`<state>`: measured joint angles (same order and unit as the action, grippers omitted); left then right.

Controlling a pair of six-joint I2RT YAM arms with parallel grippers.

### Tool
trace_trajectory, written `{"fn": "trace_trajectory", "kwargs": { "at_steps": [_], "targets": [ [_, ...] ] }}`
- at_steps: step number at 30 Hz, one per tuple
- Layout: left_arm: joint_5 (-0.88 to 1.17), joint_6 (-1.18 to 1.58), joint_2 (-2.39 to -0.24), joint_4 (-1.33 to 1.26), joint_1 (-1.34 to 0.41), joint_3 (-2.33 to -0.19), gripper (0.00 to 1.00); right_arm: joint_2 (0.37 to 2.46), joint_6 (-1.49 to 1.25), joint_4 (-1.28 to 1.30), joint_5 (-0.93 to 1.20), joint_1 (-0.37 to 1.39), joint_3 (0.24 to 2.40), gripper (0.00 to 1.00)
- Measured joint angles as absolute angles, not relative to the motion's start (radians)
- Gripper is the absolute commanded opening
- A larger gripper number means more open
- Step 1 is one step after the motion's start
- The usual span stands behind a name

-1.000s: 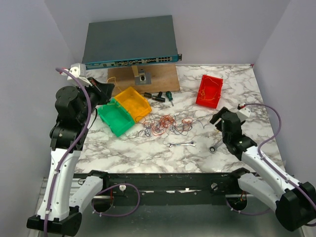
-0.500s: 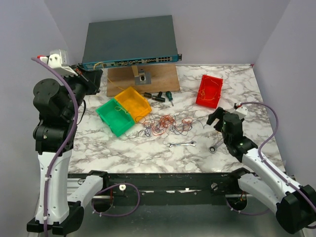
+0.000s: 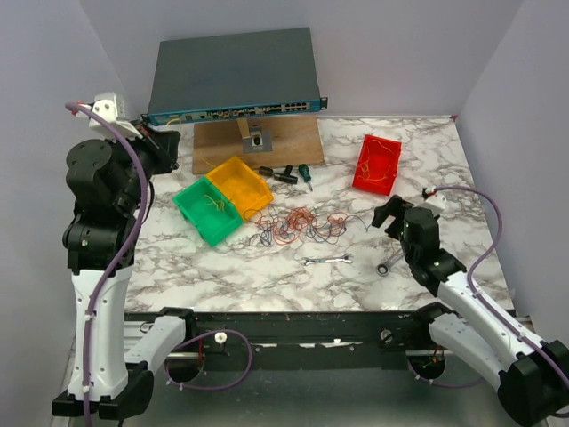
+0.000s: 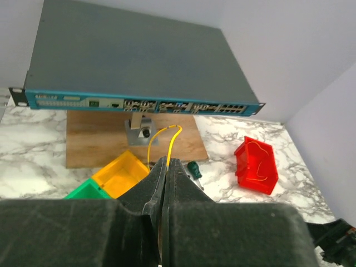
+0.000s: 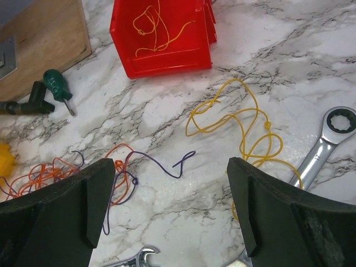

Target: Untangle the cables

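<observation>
The cables [image 3: 298, 227] lie as a loose tangle of orange, red and dark strands on the marble table [image 3: 267, 267]. My left gripper [image 3: 171, 149] is raised at the back left and is shut on a thin yellow cable [image 4: 167, 142], which loops out from between its closed jaws. My right gripper [image 3: 384, 216] hovers low, right of the tangle, with its jaws wide open and nothing in them. Under it lie a purple cable [image 5: 167, 164], a curly yellow cable [image 5: 245, 119] and the orange edge of the tangle [image 5: 39, 172].
A red bin [image 3: 376, 164] holding yellow strands stands at the back right. Green [image 3: 209, 211] and yellow [image 3: 238, 185] bins sit left of the tangle. Two wrenches [image 3: 327, 261] [image 3: 388, 264], screwdrivers [image 3: 298, 174], a wooden board [image 3: 267, 142] and a network switch [image 3: 233, 76] are also here.
My left arm has lifted up and back to the left, away from the green bin, with the yellow cable. My right gripper has opened wider.
</observation>
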<state>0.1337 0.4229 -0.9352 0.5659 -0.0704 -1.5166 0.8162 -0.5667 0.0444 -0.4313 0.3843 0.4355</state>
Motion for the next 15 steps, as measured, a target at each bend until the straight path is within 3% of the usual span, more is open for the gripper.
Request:
{"fn": "trace_trajectory", "kwargs": {
  "at_steps": [15],
  "targets": [
    [0.017, 0.566, -0.99, 0.396, -0.051, -1.071, 0.0, 0.754, -0.567, 0.018, -0.412, 0.384, 0.403, 0.9]
  ]
}}
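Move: Below the left hand, which holds a yellow strand high over the table, the green bin lies some 8 cm ahead, about 4 cm to its left and roughly 44 cm down. The yellow bin sits about 14 cm ahead and 4 cm to the right, and the orange-purple tangle some 3 cm ahead and 23 cm to the right, both about as low. From the right hand, the green bin is about 42 cm left, 6 cm ahead and 12 cm down. Sinking fast, about 17 cm, the left hand brings the yellow strand down towards the green bin, reaching some 6 cm forward as it goes. Its wrist tips from level to about 20 degrees downward and turns slightly counter-clockwise, while the shut fingers keep their pinch on the strand. ##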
